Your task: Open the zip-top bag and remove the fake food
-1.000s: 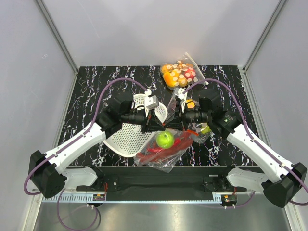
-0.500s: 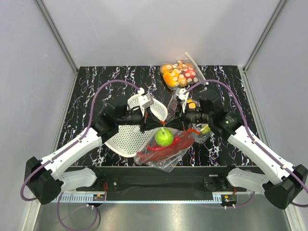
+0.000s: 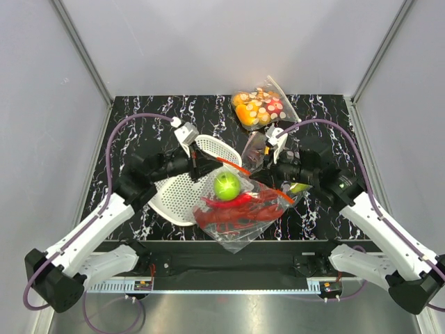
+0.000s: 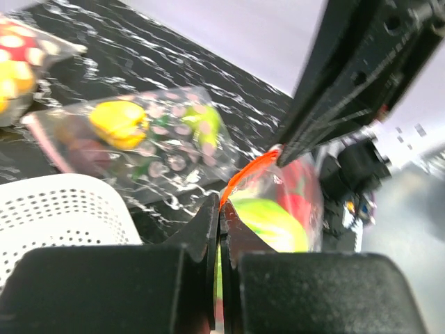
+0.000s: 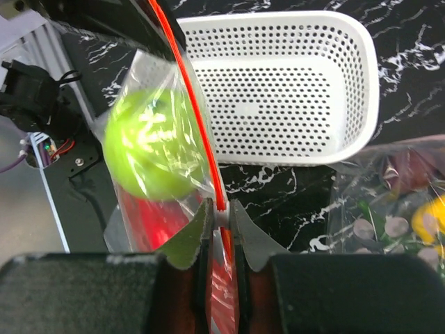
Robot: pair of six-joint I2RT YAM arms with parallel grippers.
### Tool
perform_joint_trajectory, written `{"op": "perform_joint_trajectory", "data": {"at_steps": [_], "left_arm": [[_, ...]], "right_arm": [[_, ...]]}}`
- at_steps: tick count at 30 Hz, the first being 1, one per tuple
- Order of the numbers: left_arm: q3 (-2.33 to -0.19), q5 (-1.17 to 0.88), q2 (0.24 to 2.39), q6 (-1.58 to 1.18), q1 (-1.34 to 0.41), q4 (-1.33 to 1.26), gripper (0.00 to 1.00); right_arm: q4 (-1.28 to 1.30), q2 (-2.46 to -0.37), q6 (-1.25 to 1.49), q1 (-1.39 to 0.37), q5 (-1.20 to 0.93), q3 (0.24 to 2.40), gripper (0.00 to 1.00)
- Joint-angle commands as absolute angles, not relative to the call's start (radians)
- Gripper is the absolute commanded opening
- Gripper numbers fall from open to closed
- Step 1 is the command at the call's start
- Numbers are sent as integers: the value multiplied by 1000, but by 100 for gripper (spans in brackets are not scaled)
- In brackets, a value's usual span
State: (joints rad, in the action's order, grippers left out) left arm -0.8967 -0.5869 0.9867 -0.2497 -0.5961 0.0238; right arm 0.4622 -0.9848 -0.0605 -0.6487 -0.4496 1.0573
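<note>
The zip-top bag (image 3: 240, 233) hangs between my two grippers, its orange-red zip strip (image 3: 250, 174) stretched slantwise from upper left to lower right. My left gripper (image 3: 214, 161) (image 4: 221, 209) is shut on the strip's left end (image 4: 247, 174). My right gripper (image 3: 277, 186) (image 5: 224, 212) is shut on the small white slider (image 5: 224, 217) of the strip (image 5: 191, 97). Inside the bag lie the green apple (image 3: 226, 186) (image 5: 149, 146) (image 4: 268, 223) and, beneath it, the red lobster (image 3: 236, 209) (image 5: 139, 216).
A white perforated basket (image 3: 182, 198) (image 5: 278, 83) (image 4: 62, 209) lies on the black marble table under the left gripper. One polka-dotted bag of fruit (image 3: 261, 108) sits at the back. Another (image 3: 256, 146) (image 4: 153, 136) (image 5: 396, 209) lies beside the right arm.
The grippers, close together a second ago, have drawn apart along the zip strip: left toward the back left, right toward the right side. The bag and apple shifted left over the basket's edge.
</note>
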Motion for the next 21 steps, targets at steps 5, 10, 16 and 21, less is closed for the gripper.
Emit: {"op": "perform_joint_trajectory", "data": {"at_steps": [5, 10, 16, 21], "left_arm": [[-950, -359, 920, -258, -551, -9, 0], [-950, -220, 907, -250, -549, -3, 0], [-979, -71, 894, -204, -537, 89, 0], [-973, -5, 876, -192, -526, 103, 0]], "right_arm": [[577, -905, -34, -653, -250, 1106, 0], [606, -896, -15, -653, -196, 1117, 0], [641, -891, -6, -653, -129, 1127, 0], [673, -877, -6, -653, -87, 1140, 0]]}}
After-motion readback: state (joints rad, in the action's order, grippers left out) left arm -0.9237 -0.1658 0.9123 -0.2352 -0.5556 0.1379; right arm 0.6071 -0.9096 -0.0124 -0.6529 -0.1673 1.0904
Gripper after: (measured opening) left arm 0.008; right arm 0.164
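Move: Both grippers already hold the bag's orange zip edge, the right about 8 cm to the left one's right. From the left gripper the basket's middle lies about 8 cm forward, 9 cm left and 22 cm down; the green apple in the bag is 4 cm back, 2 cm right and 8 cm down. From the right gripper the apple is 3 cm back, 6 cm left and 6 cm down; the second food bag is 15 cm forward, 13 cm right and 20 cm down. Bring the left gripper some 8 cm left and forward over the basket, swinging it about 25 degrees counter-clockwise and keeping its corner of the bag pinched. Meanwhile draw the right gripper about 5 cm right, turning clockwise, still shut on the small zip slider, so that it runs along the orange zip away from the left fingers. ##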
